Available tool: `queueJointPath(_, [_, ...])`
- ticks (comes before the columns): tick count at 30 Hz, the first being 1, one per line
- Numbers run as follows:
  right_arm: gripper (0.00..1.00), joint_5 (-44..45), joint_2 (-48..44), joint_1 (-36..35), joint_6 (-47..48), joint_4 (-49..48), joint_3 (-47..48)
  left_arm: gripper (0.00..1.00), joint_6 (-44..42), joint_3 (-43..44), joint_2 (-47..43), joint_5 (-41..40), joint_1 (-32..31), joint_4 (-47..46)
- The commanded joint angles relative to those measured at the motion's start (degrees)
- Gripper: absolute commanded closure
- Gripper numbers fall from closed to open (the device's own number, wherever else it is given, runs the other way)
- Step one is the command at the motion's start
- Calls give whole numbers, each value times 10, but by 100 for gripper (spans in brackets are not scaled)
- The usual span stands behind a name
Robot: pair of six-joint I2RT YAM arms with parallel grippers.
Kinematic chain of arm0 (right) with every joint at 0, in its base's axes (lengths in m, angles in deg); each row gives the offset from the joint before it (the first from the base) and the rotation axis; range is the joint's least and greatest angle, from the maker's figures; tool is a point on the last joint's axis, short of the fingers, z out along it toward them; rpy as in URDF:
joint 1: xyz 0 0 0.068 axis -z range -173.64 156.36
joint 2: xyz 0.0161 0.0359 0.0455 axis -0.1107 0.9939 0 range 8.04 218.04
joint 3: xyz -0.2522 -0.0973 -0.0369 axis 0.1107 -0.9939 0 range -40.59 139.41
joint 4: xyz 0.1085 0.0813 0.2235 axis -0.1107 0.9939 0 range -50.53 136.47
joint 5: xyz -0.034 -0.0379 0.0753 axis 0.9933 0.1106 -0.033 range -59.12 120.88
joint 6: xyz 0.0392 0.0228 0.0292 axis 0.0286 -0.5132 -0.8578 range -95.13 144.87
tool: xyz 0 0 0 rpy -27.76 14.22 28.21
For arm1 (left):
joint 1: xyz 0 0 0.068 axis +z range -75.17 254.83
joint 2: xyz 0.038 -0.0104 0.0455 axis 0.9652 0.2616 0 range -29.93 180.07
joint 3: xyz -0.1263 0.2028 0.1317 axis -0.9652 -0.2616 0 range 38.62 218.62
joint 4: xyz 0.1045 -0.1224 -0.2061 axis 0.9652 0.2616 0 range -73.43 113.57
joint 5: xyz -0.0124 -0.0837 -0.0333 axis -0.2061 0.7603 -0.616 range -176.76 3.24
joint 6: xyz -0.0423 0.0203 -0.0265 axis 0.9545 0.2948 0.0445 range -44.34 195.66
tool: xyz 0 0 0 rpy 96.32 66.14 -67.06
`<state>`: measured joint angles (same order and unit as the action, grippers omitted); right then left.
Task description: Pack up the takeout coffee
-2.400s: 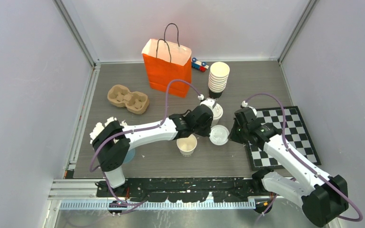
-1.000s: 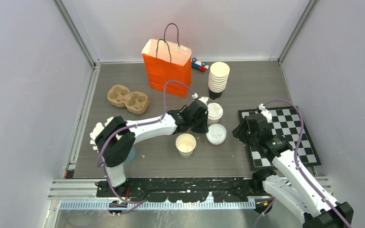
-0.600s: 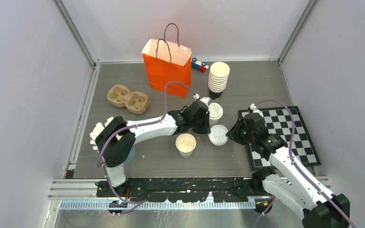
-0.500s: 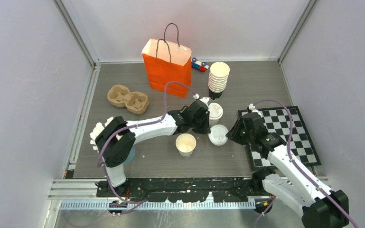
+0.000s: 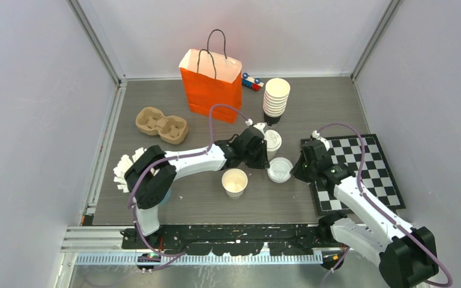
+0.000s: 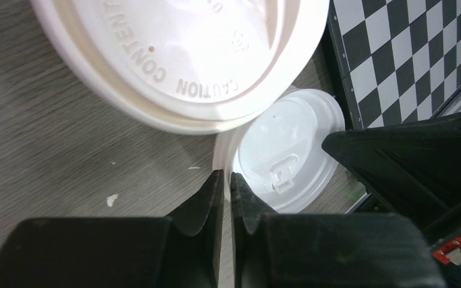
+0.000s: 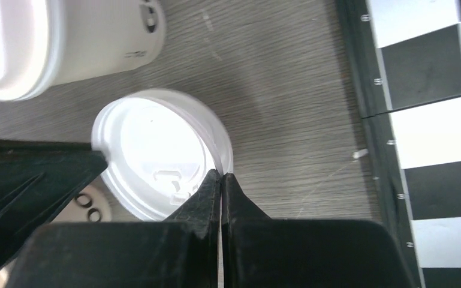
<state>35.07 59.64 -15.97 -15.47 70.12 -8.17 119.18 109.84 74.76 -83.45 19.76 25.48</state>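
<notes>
One takeout coffee (image 5: 271,142), a white paper cup with its lid on, stands mid-table; its lid (image 6: 186,54) fills the top of the left wrist view. A lidless cup (image 5: 235,182) stands in front of it. Between them a loose white lid (image 5: 280,170) is held tilted above the table. My left gripper (image 5: 264,162) is shut on the left rim of the loose lid (image 6: 285,159), and my right gripper (image 5: 294,171) is shut on the right rim of that lid (image 7: 156,150). The orange bag (image 5: 211,84) stands open at the back.
A tall stack of nested cups (image 5: 276,99) stands behind the lidded cup. A cardboard cup carrier (image 5: 162,125) lies at the left and a chessboard (image 5: 365,174) at the right. A toy car (image 5: 252,81) sits by the bag. White sticks (image 5: 123,171) show by the left arm's base.
My right gripper came in from the chessboard to the loose lid and shut on its right rim. The lid moved slightly right. The left arm barely moved.
</notes>
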Motion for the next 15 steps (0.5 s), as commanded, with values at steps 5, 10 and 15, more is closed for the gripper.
queueJointPath(5, [100, 164, 60, 11, -14, 54, 51, 66, 26, 1, 23, 27, -2, -59])
queueJointPath(10, [100, 194, 61, 11, -14, 77, 69, 54, 0, -1, -11, 4, -1, -29])
queueJointPath(15, [99, 185, 50, 1, -2, 95, 86, 51, -32, 3, -64, -21, 0, 7])
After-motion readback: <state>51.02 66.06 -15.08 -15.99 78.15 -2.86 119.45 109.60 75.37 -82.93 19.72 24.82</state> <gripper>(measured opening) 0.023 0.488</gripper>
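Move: The nested coffee lids are already pinched between my hands: their middle is about 4 cm right and 1 cm back of my left fingers, and some 4 cm left and 1 cm ahead of my right ones. The lidded cup stands roughly 6 cm straight ahead of my left hand; the open cup is 12 cm to that hand's left and 6 cm back. The chessboard's middle is about 22 cm right of my right hand and 2 cm ahead, slightly lower. I part the nested lids: with my right fingers still shut on the rim, I draw right about 5 cm towards the chessboard, dipping a little and then easing up. As I pull, that wrist rolls its left side down and turns clockwise, some 20 degrees altogether. My left fingers open about halfway and let go, that hand dipping about 1.5 cm and coming most of the way back up. ##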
